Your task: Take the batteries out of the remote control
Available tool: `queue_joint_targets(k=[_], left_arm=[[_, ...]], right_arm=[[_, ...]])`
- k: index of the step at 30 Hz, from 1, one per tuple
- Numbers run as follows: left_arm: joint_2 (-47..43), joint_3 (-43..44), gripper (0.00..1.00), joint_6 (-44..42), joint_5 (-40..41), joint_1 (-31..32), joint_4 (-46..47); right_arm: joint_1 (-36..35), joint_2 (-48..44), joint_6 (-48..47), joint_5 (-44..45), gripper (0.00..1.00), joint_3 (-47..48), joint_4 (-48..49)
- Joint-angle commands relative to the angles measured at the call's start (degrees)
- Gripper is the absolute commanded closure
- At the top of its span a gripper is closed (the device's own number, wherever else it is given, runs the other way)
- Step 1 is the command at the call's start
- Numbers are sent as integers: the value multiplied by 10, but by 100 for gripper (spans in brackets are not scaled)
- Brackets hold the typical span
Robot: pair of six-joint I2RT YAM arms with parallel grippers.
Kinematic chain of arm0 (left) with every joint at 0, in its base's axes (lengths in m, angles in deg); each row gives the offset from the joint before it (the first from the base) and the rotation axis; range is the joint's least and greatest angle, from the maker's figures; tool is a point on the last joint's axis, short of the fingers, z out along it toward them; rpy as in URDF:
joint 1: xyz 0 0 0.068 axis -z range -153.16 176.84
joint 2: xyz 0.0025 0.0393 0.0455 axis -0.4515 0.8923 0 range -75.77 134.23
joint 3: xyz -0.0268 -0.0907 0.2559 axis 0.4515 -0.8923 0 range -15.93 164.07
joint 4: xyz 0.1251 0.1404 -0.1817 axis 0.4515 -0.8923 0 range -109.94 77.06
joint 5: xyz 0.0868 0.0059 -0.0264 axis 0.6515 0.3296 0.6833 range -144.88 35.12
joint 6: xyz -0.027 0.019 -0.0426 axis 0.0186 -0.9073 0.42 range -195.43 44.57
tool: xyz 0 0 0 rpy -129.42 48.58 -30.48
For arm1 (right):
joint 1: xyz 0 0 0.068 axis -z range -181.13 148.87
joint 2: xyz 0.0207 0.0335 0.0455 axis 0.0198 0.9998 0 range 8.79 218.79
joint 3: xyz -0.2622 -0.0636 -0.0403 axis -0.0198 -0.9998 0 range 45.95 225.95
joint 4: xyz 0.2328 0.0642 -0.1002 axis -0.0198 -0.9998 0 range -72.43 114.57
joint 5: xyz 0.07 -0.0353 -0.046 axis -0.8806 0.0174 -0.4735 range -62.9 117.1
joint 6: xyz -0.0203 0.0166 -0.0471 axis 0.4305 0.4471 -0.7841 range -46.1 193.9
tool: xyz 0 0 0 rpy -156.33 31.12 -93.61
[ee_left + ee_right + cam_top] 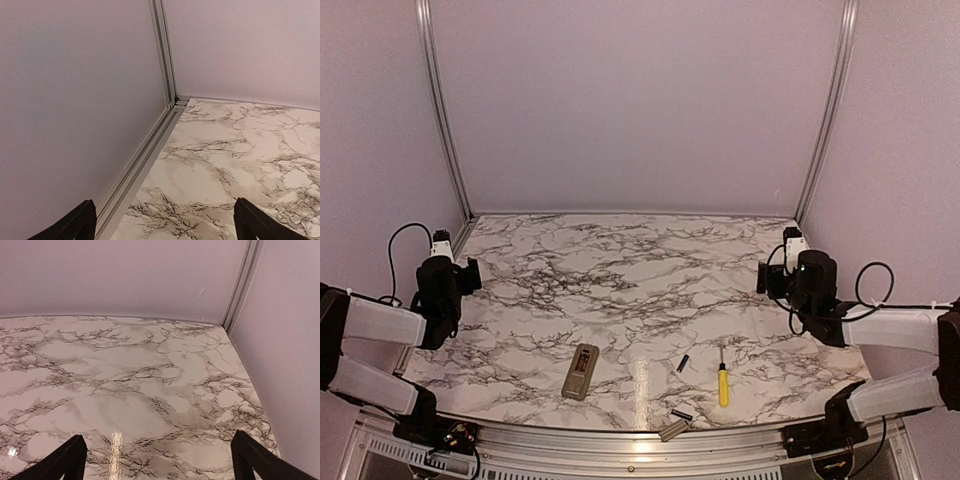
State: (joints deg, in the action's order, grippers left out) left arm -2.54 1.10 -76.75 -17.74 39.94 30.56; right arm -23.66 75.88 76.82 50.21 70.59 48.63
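The remote control (pixel 581 371) lies back-up near the table's front edge, left of centre, its battery recess uncovered. One of the batteries (pixel 683 364) lies loose on the marble to its right, and a second (pixel 681 414) lies nearer the front edge. My left gripper (pixel 470 275) hangs open at the table's left edge, far from them. My right gripper (pixel 765 277) hangs open at the right side. In the wrist views the left gripper (pixel 165 220) and right gripper (pixel 159 450) show only bare marble between wide-spread fingers.
A yellow-handled screwdriver (pixel 722 384) lies right of the loose battery. A flat grey-beige cover piece (pixel 672 431) rests at the front edge. White walls with metal corner rails (pixel 167 75) enclose the marble table (pixel 620 270).
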Motion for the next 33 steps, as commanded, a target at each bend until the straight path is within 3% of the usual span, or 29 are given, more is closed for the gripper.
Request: queue_joint_targets(k=[1,10,12,15,21,29,33], left_arm=[[30,-4,1,5,-70,-20,92],[35,-35,1,35,-133,-65,179],[40,-38,1,33,-142,-70,199],[61,-37,1,22,-150,-72,225],[153,-68,1,17,-149,-76,381],[147,-35,1,25,-184,-89,301],[146,-31,1,28,-199,-95,293]], right_arm=[[7,18,-40,113,1,-8,70],[8,99,-67,176,5,-68,231],[11,118,-75,181,1,-78,281],[26,131,-57,189,5,-66,278],[105,126,-54,47,1,-107,397],[151,147,-99,-63,1,-132,495],[178,224,-84,-93,1,-150,603]])
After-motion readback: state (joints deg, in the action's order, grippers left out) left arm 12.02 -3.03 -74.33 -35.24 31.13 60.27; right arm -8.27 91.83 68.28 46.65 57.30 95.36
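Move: Behind and inward of both raised, empty hands lies the remote control: roughly 30 cm to the right of the left hand, 17 cm back and 14 cm lower. From the right hand it is some 42 cm left, 18 cm back and 15 cm below. The yellow screwdriver lies about 14 cm left and 18 cm back of the right hand, and the loose battery about 21 cm left and 15 cm back, both on the table. Swinging out to the right by about 9 cm, the empty right hand draws away from the remote and screwdriver. It dips a few centimetres and comes back up, turns clockwise then partly back, and tips its fingers up some 15 degrees. The left hand eases forward slightly, bobbing up, down and back while its fingers tilt upward; both grippers stay wide open. ##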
